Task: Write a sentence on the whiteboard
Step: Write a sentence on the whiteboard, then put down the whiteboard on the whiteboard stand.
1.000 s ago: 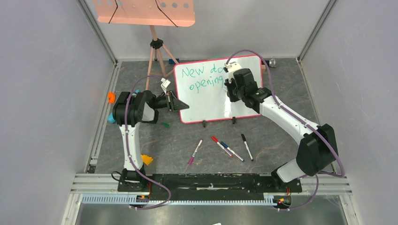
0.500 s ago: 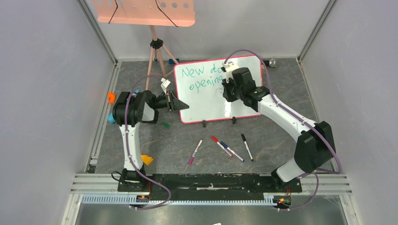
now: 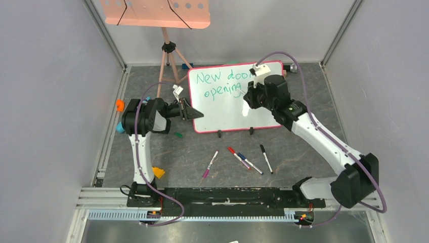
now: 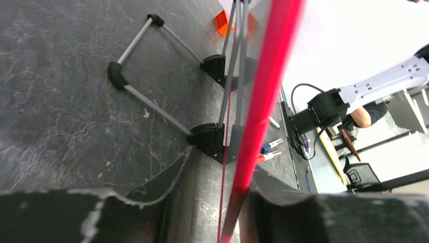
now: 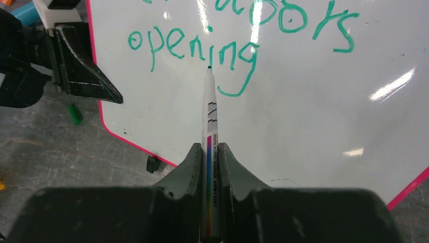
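The whiteboard (image 3: 227,109) stands tilted at the back of the floor, its pink-red frame (image 4: 263,96) running up through the left wrist view. Green writing, the sentence (image 3: 222,83), reads "New doors opening" in two lines (image 5: 202,48). My right gripper (image 5: 208,152) is shut on a white marker (image 5: 210,116); its tip points at the end of "opening", and I cannot tell if it touches. My left gripper (image 4: 222,177) straddles the board's lower left edge (image 3: 195,112). Its jaws are open, with a gap beside the frame.
Several capped markers (image 3: 243,159) lie on the floor in front of the board, with a green cap (image 3: 177,134) to the left. A tripod carrying a salmon-pink tray (image 3: 154,12) stands behind the board's left side. Small orange (image 3: 120,105) and blue (image 3: 120,127) items sit by the left wall.
My right arm has risen a little, uncovering more of the word "doors". My left gripper's jaws have loosened around the board's edge; that arm has stayed put.
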Robot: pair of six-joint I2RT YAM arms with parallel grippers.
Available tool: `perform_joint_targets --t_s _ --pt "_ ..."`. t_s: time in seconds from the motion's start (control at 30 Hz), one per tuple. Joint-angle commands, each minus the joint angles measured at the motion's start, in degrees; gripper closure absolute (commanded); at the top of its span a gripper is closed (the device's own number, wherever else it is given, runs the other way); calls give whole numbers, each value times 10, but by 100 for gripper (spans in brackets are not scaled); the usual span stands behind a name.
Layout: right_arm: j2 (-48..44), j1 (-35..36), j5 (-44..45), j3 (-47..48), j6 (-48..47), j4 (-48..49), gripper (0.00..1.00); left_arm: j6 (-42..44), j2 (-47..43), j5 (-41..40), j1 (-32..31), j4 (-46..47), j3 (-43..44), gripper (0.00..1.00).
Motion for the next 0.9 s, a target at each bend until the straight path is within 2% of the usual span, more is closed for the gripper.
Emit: perform_joint_targets --t_s 0.0,0.27,0.5,0.87 --pt "-72 -2 41 -51 28 69 100 31 21 -52 11 19 -1 54" --pt "-172 -2 138 -127 40 99 100 41 11 -52 11 19 -6 30" --pt "-230 -2 155 -165 46 102 100 43 -7 -46 13 19 -11 3" --pt "-238 -2 184 -177 40 94 100 64 -73 -96 36 19 -87 0"
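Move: The right hand, holding the green marker, has the whiteboard's middle about 7 cm ahead, 4 cm left and 11 cm below; "opening" is centred roughly 8 cm ahead and 9 cm left, "doors" some 12 cm ahead and 2 cm left, both a little higher than that middle. For the left hand, around the board's left edge, the board's middle is about 5 cm ahead, 14 cm right and 5 cm up; the green cap lies roughly 4 cm back, 8 cm left and 8 cm down. Rightward, back and up, the right hand carries the marker about 9 cm farther off the board, its tip already clear of the finished "opening", easing to a stop while turning some 15 degrees clockwise and tipping its fingers up about as much. The left fingers, a third open, spread wide around the board's edge and let go; that hand edges forward, then draws left about 2 cm. ##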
